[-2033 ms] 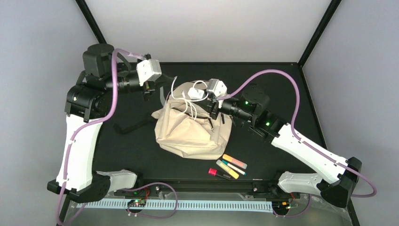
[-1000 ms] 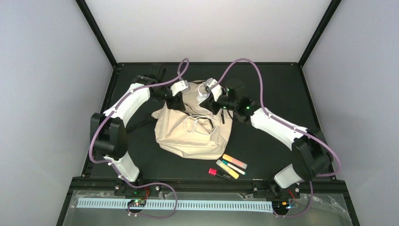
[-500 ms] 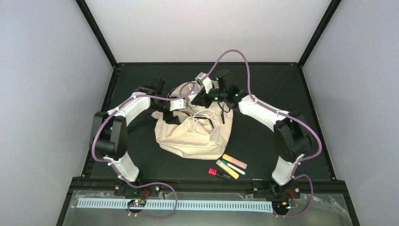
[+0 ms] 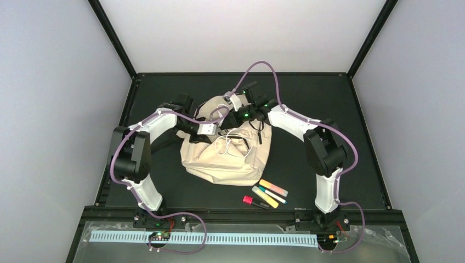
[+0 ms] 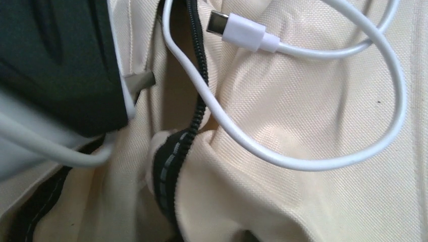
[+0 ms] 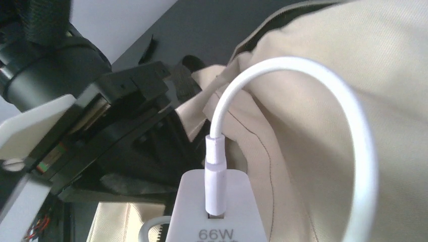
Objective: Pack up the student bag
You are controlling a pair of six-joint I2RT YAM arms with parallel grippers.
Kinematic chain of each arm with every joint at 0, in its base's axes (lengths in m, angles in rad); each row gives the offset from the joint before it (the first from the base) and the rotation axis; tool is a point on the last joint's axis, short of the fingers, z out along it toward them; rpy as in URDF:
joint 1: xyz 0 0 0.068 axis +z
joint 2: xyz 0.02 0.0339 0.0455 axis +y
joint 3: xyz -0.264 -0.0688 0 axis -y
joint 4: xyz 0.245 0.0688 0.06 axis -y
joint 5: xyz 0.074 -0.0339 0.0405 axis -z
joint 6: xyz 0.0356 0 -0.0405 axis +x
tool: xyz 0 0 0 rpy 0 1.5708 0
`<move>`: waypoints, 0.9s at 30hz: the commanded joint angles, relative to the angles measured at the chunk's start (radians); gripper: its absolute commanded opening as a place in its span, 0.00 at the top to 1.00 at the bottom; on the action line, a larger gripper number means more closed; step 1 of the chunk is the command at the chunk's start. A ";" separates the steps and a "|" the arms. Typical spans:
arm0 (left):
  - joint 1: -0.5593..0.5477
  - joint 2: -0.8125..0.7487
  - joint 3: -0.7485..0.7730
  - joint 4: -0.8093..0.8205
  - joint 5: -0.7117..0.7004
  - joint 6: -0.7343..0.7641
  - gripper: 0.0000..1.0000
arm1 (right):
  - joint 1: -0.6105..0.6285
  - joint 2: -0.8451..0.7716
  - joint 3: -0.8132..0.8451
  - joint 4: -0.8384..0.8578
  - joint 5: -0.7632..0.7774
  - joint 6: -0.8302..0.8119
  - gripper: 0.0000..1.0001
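Note:
The student bag (image 4: 225, 159) lies crumpled in the middle of the table, cream fabric with a dark zipper (image 5: 176, 146) parted at its top. A white cable (image 4: 233, 143) loops over it, its free plug (image 5: 237, 30) lying on the cloth. My right gripper (image 4: 230, 112) hovers at the bag's far edge. It holds a white charger (image 6: 217, 206) with the cable (image 6: 282, 65) plugged into it. My left gripper (image 4: 218, 131) is low over the zipper opening. Its fingers are hidden in every view.
Orange (image 4: 272, 188) and yellow (image 4: 265, 196) highlighters and a red marker (image 4: 252, 201) lie on the table in front of the bag. Black straps (image 4: 164, 143) trail to the bag's left. The two grippers are very close together above the bag.
Both arms have come down from a raised pose onto the bag's top. Over the last half second the left gripper stayed almost still and the right gripper dropped slightly.

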 commanded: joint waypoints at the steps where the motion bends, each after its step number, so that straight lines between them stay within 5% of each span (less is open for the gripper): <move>1: -0.006 -0.042 -0.019 0.062 0.056 0.054 0.94 | 0.018 0.055 0.065 -0.082 -0.064 0.019 0.81; 8: -0.006 -0.124 0.121 -0.244 0.159 0.159 0.98 | 0.061 0.187 0.253 -0.346 -0.066 -0.095 0.78; 11: -0.006 -0.159 0.144 -0.255 0.155 0.148 0.98 | 0.064 0.199 0.291 -0.450 -0.117 -0.181 0.70; 15: -0.006 -0.159 0.153 -0.256 0.140 0.148 0.98 | 0.088 0.210 0.377 -0.716 -0.059 -0.394 0.43; 18: -0.012 -0.160 0.128 -0.245 0.131 0.156 0.99 | 0.092 0.186 0.399 -0.742 0.136 -0.386 0.03; 27: -0.045 -0.181 0.008 -0.151 0.041 0.146 0.98 | 0.084 -0.039 0.397 -0.527 0.190 -0.247 0.00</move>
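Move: Right at the left hand's nearly closing fingers, within 1 cm or so, is the near zipped lip of the bag; the held charger is some 5 cm ahead of that hand, 5 cm right and 4 cm higher. From the right hand, the bag's mouth lies about 4 cm back, 2 cm left and 5 cm down, the white cable loop 7 cm back and 4 cm right, the black strap 2 cm back and 13 cm right. Pinching the near lip of the bag, the left hand draws it up about 7 cm and then back 4 cm, sinking slightly at the end. The right hand lowers the charger some 3 cm, moving left, then back into the mouth, tips its fingers steeper by about 20 degrees, opens wide to let go, and rises. ##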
